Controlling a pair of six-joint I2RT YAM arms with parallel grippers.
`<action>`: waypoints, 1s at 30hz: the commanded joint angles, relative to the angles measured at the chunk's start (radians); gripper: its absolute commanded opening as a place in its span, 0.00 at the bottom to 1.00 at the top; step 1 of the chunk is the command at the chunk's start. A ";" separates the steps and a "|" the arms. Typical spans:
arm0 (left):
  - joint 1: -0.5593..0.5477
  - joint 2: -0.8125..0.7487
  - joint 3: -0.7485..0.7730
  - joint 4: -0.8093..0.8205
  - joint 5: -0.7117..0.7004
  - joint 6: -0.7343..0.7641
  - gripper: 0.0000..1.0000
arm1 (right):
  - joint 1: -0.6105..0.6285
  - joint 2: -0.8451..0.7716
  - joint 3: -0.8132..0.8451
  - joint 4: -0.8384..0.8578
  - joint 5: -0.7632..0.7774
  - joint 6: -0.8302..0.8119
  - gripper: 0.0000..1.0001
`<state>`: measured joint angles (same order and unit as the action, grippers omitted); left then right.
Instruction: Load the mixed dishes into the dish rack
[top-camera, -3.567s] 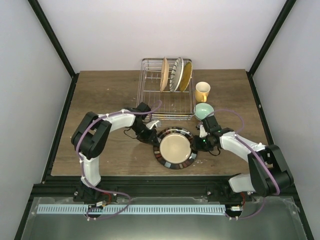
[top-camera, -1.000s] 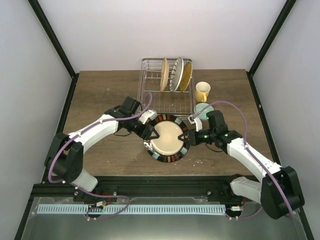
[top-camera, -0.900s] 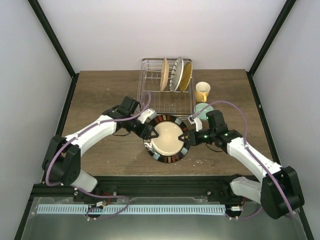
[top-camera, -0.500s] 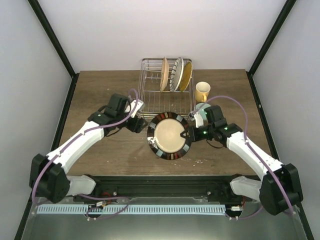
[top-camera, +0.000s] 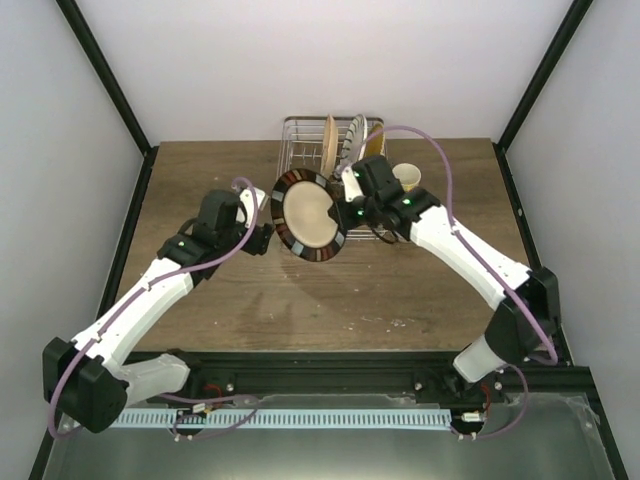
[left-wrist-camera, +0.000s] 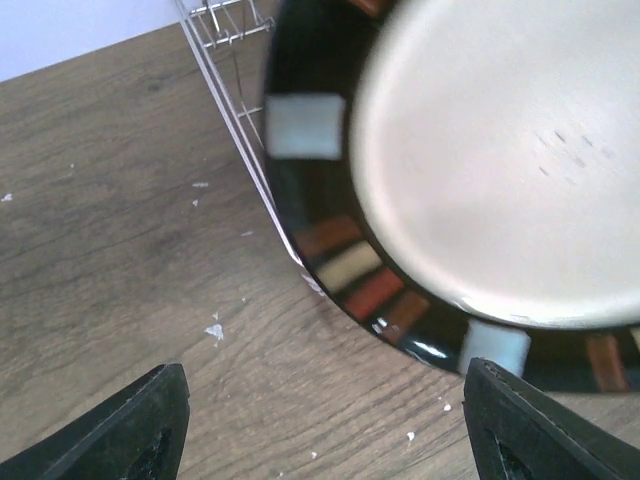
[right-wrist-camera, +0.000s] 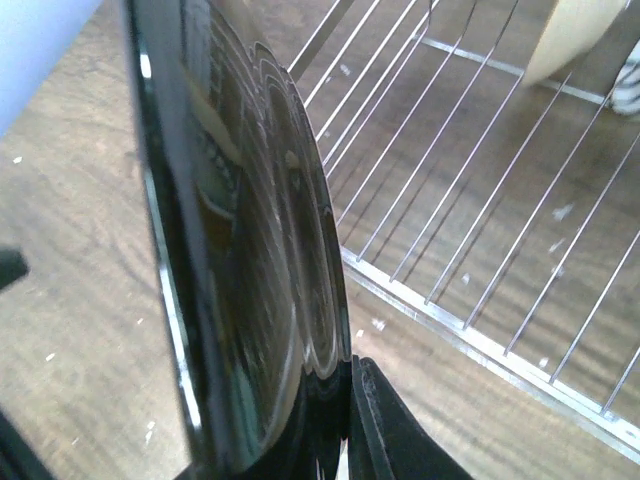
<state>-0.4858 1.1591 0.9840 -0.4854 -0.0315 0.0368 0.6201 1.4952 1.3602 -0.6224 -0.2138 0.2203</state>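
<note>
The dark-rimmed plate with a beige centre (top-camera: 308, 215) hangs tilted on edge over the front left of the dish rack (top-camera: 296, 140). My right gripper (top-camera: 352, 205) is shut on its right rim. In the right wrist view the plate's glossy dark underside (right-wrist-camera: 240, 250) fills the left, pinched at the gripper (right-wrist-camera: 345, 405). My left gripper (top-camera: 262, 238) stands open just left of the plate, not touching it. In its own view the gripper (left-wrist-camera: 340, 430) holds nothing, with the plate (left-wrist-camera: 480, 180) above. A tan plate (top-camera: 328, 145) and a striped plate (top-camera: 355, 135) stand upright in the rack.
A yellow mug (top-camera: 405, 178) stands on the wooden table (top-camera: 200, 180) right of the rack, close behind my right arm. The rack's wire floor (right-wrist-camera: 480, 200) lies under the held plate. Black frame posts border the table on both sides.
The right arm lifted the plate off the table and swung it back and left to the rack, tipping it on edge. The left gripper let go, opened wider and drew back left.
</note>
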 joint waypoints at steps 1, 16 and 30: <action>0.003 -0.032 -0.045 0.030 -0.009 -0.027 0.77 | 0.055 0.108 0.230 0.043 0.198 -0.012 0.01; 0.004 -0.119 -0.157 0.054 0.028 -0.048 0.77 | 0.107 0.362 0.630 -0.018 0.425 0.035 0.01; 0.005 -0.099 -0.146 0.052 0.052 -0.062 0.77 | 0.120 0.341 0.630 -0.006 0.635 0.035 0.01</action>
<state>-0.4847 1.0569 0.8333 -0.4500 0.0025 -0.0193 0.7277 1.8736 1.8717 -0.7292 0.3016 0.2485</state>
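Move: The banded plate is already pinched in my right fingers. It is headed for the empty left side of the dish rack, about 13 cm ahead of that hand, 6 cm to its left and 6 cm below. The bird plate stands about 15 cm ahead with no side offset, the striped plate 5 cm right of the bird plate, and the yellow mug 11 cm ahead, 18 cm right. From my left hand the empty side is some 13 cm ahead, 9 cm right. Keeping my pinch on the plate's rim, I carry it forward about 10 cm with my right hand, rising and swinging left over the rack. Then I come back some 3 cm to the right and sink a little, while the wrist turns about 25 degrees, partly clockwise and tipping up. My open left hand backs off down and away, some 4 cm. ##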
